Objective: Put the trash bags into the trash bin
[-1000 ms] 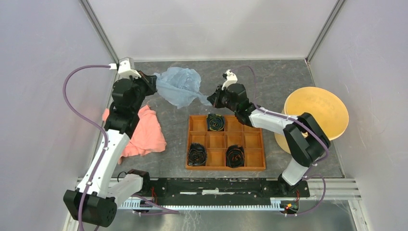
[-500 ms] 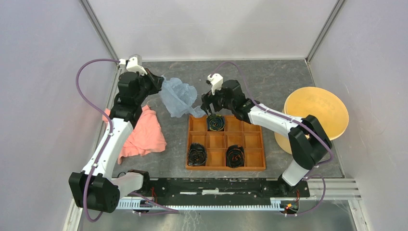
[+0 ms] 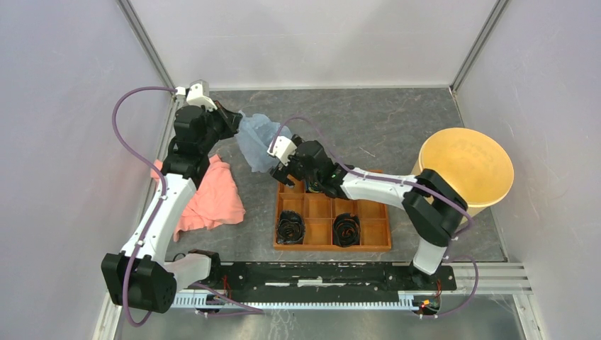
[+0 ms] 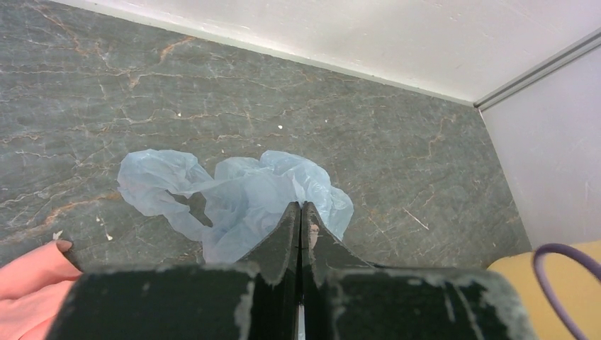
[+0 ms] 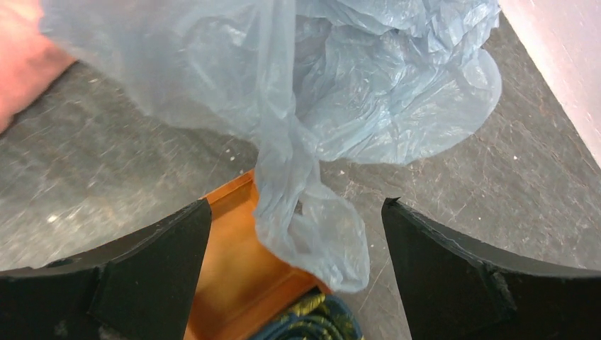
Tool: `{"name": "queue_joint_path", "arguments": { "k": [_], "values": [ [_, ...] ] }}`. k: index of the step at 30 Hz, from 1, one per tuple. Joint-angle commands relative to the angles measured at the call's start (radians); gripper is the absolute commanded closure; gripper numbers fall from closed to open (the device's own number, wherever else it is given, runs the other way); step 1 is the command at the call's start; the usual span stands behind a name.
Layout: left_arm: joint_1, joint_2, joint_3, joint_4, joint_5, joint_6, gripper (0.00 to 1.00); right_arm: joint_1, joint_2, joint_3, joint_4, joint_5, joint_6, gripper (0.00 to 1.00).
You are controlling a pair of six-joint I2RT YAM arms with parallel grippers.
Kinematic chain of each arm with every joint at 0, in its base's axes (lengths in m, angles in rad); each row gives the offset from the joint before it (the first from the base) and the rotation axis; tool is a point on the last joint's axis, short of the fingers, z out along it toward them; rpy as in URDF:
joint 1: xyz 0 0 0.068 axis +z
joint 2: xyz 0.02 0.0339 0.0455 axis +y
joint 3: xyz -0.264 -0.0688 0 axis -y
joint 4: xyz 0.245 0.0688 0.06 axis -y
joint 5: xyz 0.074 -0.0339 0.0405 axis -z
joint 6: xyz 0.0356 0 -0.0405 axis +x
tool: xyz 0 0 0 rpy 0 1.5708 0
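Observation:
The pale blue trash bag (image 3: 255,140) hangs bunched from my left gripper (image 3: 232,122), which is shut on its upper edge at the back left of the table. In the left wrist view the shut fingertips (image 4: 300,210) rest against the film (image 4: 234,191). My right gripper (image 3: 278,170) is open over the far left corner of the orange tray (image 3: 368,241). In the right wrist view the bag's lower end (image 5: 312,234) dangles between my open gripper (image 5: 295,212) without being pinched. The yellow-tan trash bin (image 3: 468,166) stands at the right, apart from both grippers.
A salmon-pink cloth (image 3: 212,198) lies left of the tray, under the left arm. The tray holds three dark coiled bundles (image 3: 290,227); one shows in the right wrist view (image 5: 319,319). The bin's rim shows in the left wrist view (image 4: 524,273). Grey walls enclose the table.
My right gripper has let go of the bag's right corner and moved left and down over the tray's corner. The bag has gathered toward my left gripper, which has barely moved.

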Motion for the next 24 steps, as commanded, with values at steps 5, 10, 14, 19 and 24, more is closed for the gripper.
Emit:
{"name": "queue_joint_path", "arguments": {
  "k": [5, 10, 14, 19, 24],
  "values": [
    [0.014, -0.033, 0.048, 0.02, -0.018, -0.03, 0.98, 0.001, 0.179, 0.138, 0.249, 0.043, 0.058, 0.13],
    [0.031, -0.019, 0.058, 0.009, -0.001, -0.025, 0.71, -0.087, 0.153, 0.152, 0.319, -0.306, 0.354, 0.99],
    [0.043, -0.034, 0.05, 0.018, 0.005, -0.021, 0.19, -0.257, 0.214, 0.24, 0.441, -0.842, 0.82, 1.0],
    [0.068, -0.048, 0.049, 0.012, -0.01, -0.022, 0.0, -0.379, 0.362, 0.311, 0.737, -1.19, 1.287, 1.0],
    [0.091, -0.044, 0.057, -0.021, -0.085, -0.009, 0.0, -0.428, 0.302, 0.267, 0.462, -1.139, 1.021, 1.0]
  ]
}}
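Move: The left gripper still holds the blue trash bag. The tail hanging from the bag is just ahead of the open right fingers, some 3 cm forward, 4 cm left and 1 cm lower; from the left hand it lies about 7 cm right, 3 cm back and 17 cm down. From the right hand, all some 12 cm below, the green bag roll is about 10 cm right and 1 cm back, the wooden tray's middle 15 cm right and 10 cm back, the pink cloth 20 cm left and 6 cm back. Slide the open right gripper left, forward and slightly down, roughly 5 cm, around the blue bag's hanging tail and pinch it shut. Then lift it some 10 cm, carrying it on forward and back to the right, rolling until its fingers point level to the left. As the right fingers shut, open the left gripper wide to let go of the bag and ease it left, slightly up. ##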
